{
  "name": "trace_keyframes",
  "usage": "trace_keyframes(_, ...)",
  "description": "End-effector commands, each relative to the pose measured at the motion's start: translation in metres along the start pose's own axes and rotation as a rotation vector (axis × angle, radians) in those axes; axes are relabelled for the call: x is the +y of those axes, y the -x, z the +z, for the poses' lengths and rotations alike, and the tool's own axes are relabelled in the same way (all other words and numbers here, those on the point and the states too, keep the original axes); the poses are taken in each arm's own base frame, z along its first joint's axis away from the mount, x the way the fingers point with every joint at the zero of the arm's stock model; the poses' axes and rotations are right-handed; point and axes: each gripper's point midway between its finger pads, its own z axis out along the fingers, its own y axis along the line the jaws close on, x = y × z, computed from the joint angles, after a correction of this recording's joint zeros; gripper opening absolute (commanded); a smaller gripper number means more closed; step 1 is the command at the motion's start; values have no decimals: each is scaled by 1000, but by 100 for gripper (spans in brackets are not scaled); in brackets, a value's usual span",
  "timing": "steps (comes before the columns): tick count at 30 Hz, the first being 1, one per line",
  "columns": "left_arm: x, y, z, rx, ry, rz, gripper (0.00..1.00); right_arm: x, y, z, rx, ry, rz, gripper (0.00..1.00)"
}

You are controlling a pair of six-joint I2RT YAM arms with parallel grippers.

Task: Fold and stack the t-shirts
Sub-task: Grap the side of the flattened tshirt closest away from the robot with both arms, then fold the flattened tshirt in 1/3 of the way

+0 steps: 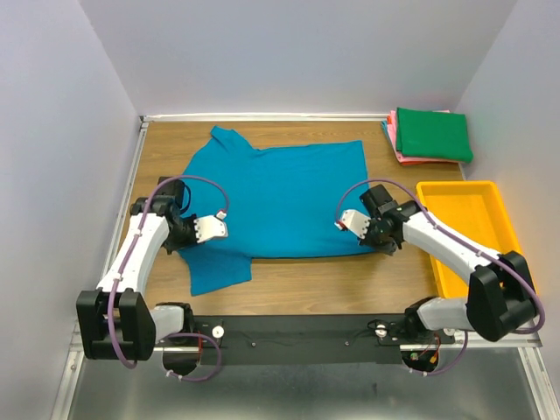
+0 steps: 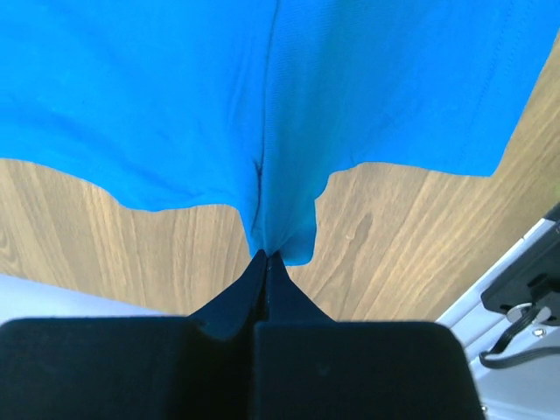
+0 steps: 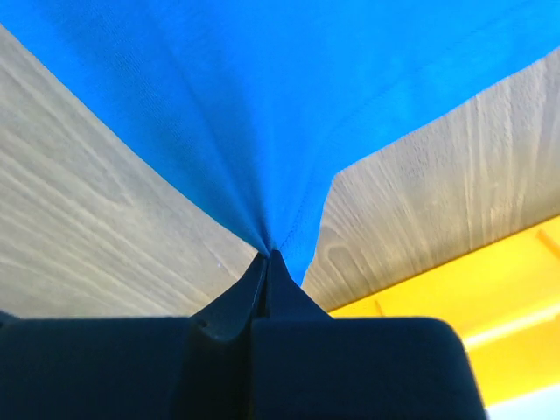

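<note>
A teal-blue t-shirt (image 1: 280, 197) lies spread on the wooden table, collar toward the far left. My left gripper (image 1: 185, 234) is shut on its near-left edge by the sleeve; in the left wrist view the cloth (image 2: 262, 105) bunches into the left gripper (image 2: 267, 255). My right gripper (image 1: 374, 234) is shut on the shirt's near-right corner, and the right wrist view shows that cloth (image 3: 262, 114) pinched at the right gripper (image 3: 272, 255). At the far right, a folded dark green t-shirt (image 1: 433, 134) tops a stack of folded pink t-shirts (image 1: 402, 157).
A yellow plastic tray (image 1: 468, 229) stands at the right edge of the table, close beside my right arm. White walls close in the table on three sides. A black rail (image 1: 297, 337) with the arm bases runs along the near edge.
</note>
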Motion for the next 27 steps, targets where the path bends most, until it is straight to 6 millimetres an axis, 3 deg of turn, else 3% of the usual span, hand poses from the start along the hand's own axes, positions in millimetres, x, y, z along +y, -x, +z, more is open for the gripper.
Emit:
trace_keyframes(1, 18, 8, -19, -35, 52, 15, 0, -2, -1, -14, 2, -8, -4, 0)
trace_keyframes(11, 79, 22, -22, -34, 110, 5, 0, -49, 33, -15, -28, -9, 3, 1)
trace_keyframes(21, 120, 29, -3, -7, 94, 12, 0, -88, 36, 6, 3, 26, 8, 0)
trace_keyframes(27, 135, 37, 11, 0, 85, 28, 0, -94, 38, 21, 21, 55, -2, 1)
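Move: Both grippers already hold the t-shirt's raised near edge, the left some 8 cm and the right about 5 cm above the table. The far sleeve lies roughly 32 cm ahead of the left gripper and 12 cm to its right; the near sleeve is 8 cm back and 11 cm right. From the right gripper, the far hem corner is about 31 cm ahead and 7 cm left, the yellow box 26 cm right and 2 cm ahead, and the stacked shirts 33 cm ahead and 12 cm right. Keep both grippers shut on the near edge and carry it forward over the shirt towards its far side: lift the left some 3 cm and the right 2 cm as they set off, then level out and let both sink a little. Bring the left gripper about 13 cm forward and the right about 10 cm, wrists still pointing down. ##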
